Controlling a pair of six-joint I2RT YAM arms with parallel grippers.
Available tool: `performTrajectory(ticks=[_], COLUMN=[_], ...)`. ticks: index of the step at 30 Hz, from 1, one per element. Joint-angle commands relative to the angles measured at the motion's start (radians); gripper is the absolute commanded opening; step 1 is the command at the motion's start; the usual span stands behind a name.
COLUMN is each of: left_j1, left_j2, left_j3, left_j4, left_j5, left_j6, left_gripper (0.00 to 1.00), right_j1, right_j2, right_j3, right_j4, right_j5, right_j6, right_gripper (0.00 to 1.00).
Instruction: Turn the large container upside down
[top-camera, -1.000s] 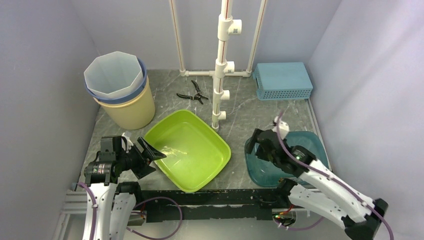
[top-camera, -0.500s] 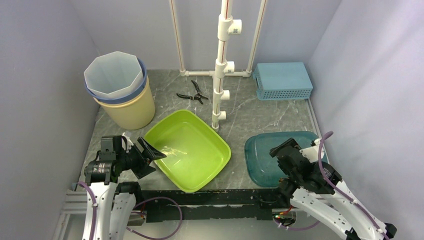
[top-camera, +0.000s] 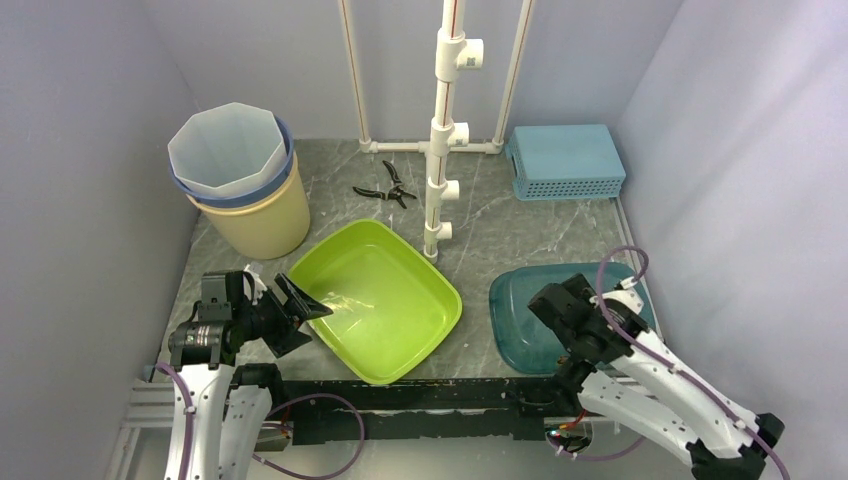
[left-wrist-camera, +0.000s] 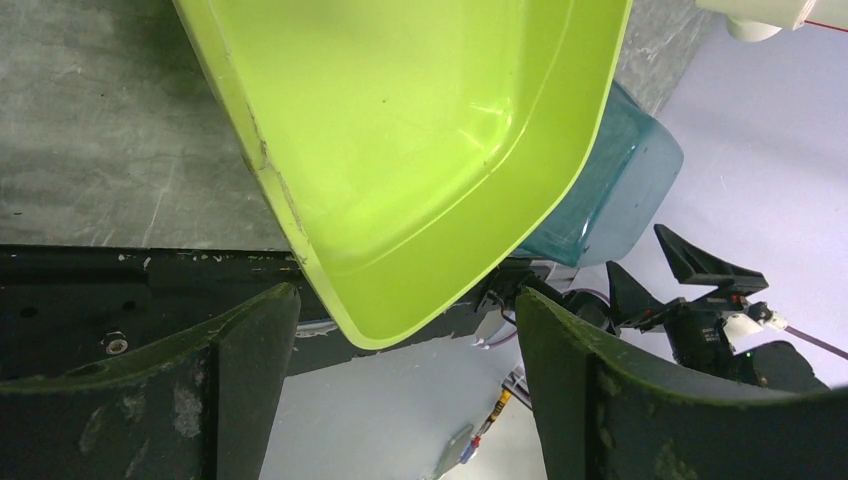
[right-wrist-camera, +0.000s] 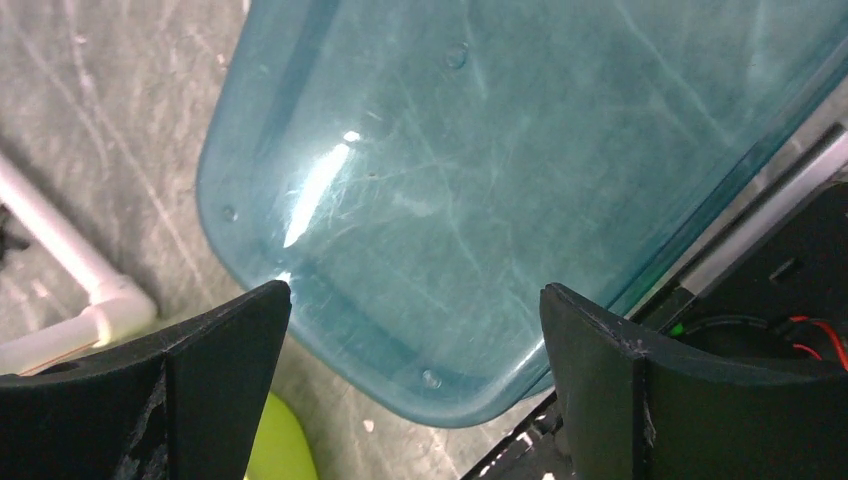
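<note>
The large container (top-camera: 595, 277), a teal translucent tub, lies at the front right with its flat bottom facing up; the right wrist view shows that bottom (right-wrist-camera: 520, 150) with small nubs. My right gripper (top-camera: 550, 300) (right-wrist-camera: 415, 292) hangs over its near left part, open and holding nothing. A lime green tub (top-camera: 380, 300) (left-wrist-camera: 400, 130) stands mouth up in the middle. My left gripper (top-camera: 315, 328) (left-wrist-camera: 407, 295) is open at the green tub's left front edge, the rim just ahead of its fingertips and not clasped.
A beige bucket (top-camera: 250, 215) with a white liner stands at the back left. Black pliers (top-camera: 385, 185) lie beside a white pipe stand (top-camera: 440, 180). A blue perforated basket (top-camera: 565, 160) sits at the back right. Grey walls close in both sides.
My right gripper has drawn back from the teal container's far left edge toward the table's near edge and its jaws have widened. The left arm has not moved.
</note>
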Motion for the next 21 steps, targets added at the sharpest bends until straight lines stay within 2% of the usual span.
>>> performTrajectory(ticks=[1, 5, 10, 16, 21], left_j1=[-0.001, -0.001, -0.001, -0.001, -0.001], left_j2=[0.012, 0.017, 0.013, 0.009, 0.028], left_j3=[0.026, 0.04, 0.039, 0.029, 0.03], left_j4=[0.015, -0.004, -0.008, 0.003, 0.015], left_j5=[0.0, -0.011, -0.009, -0.007, 0.004], left_j6=[0.006, 0.02, 0.023, 0.015, 0.026], left_gripper=[0.84, 0.84, 0.84, 0.84, 0.84], right_j1=[-0.011, -0.086, -0.306, -0.401, -0.488], right_j2=[0.101, 0.245, 0.352, 0.262, 0.228], right_j3=[0.021, 0.084, 0.147, 0.077, 0.034], right_j4=[-0.103, -0.101, -0.103, -0.053, 0.084], right_j5=[0.067, 0.101, 0.091, 0.018, -0.049], right_j6=[0.043, -0.016, -0.148, -0.151, -0.3], right_gripper=[1.0, 1.0, 1.0, 1.0, 1.0])
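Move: The teal container lies under my right hand: its middle is about 4 cm to the right of my right hand, 2 cm farther out and 10 cm below. The lime container is some 37 cm to my right hand's left and 5 cm farther out; the blue basket is about 36 cm ahead of my right hand and 6 cm to its right. From my left hand, the teal container's middle lies roughly 50 cm right, 3 cm ahead and 13 cm below. I sweep my right hand about 6 cm to the right over the teal container, away from the lime container, keeping almost level. As it goes, I swing the wrist some 25 degrees, partly clockwise, so the fingers end up pointing right and down instead of mainly forward and down. The fingers stay wide open; I can't see them touch anything. ##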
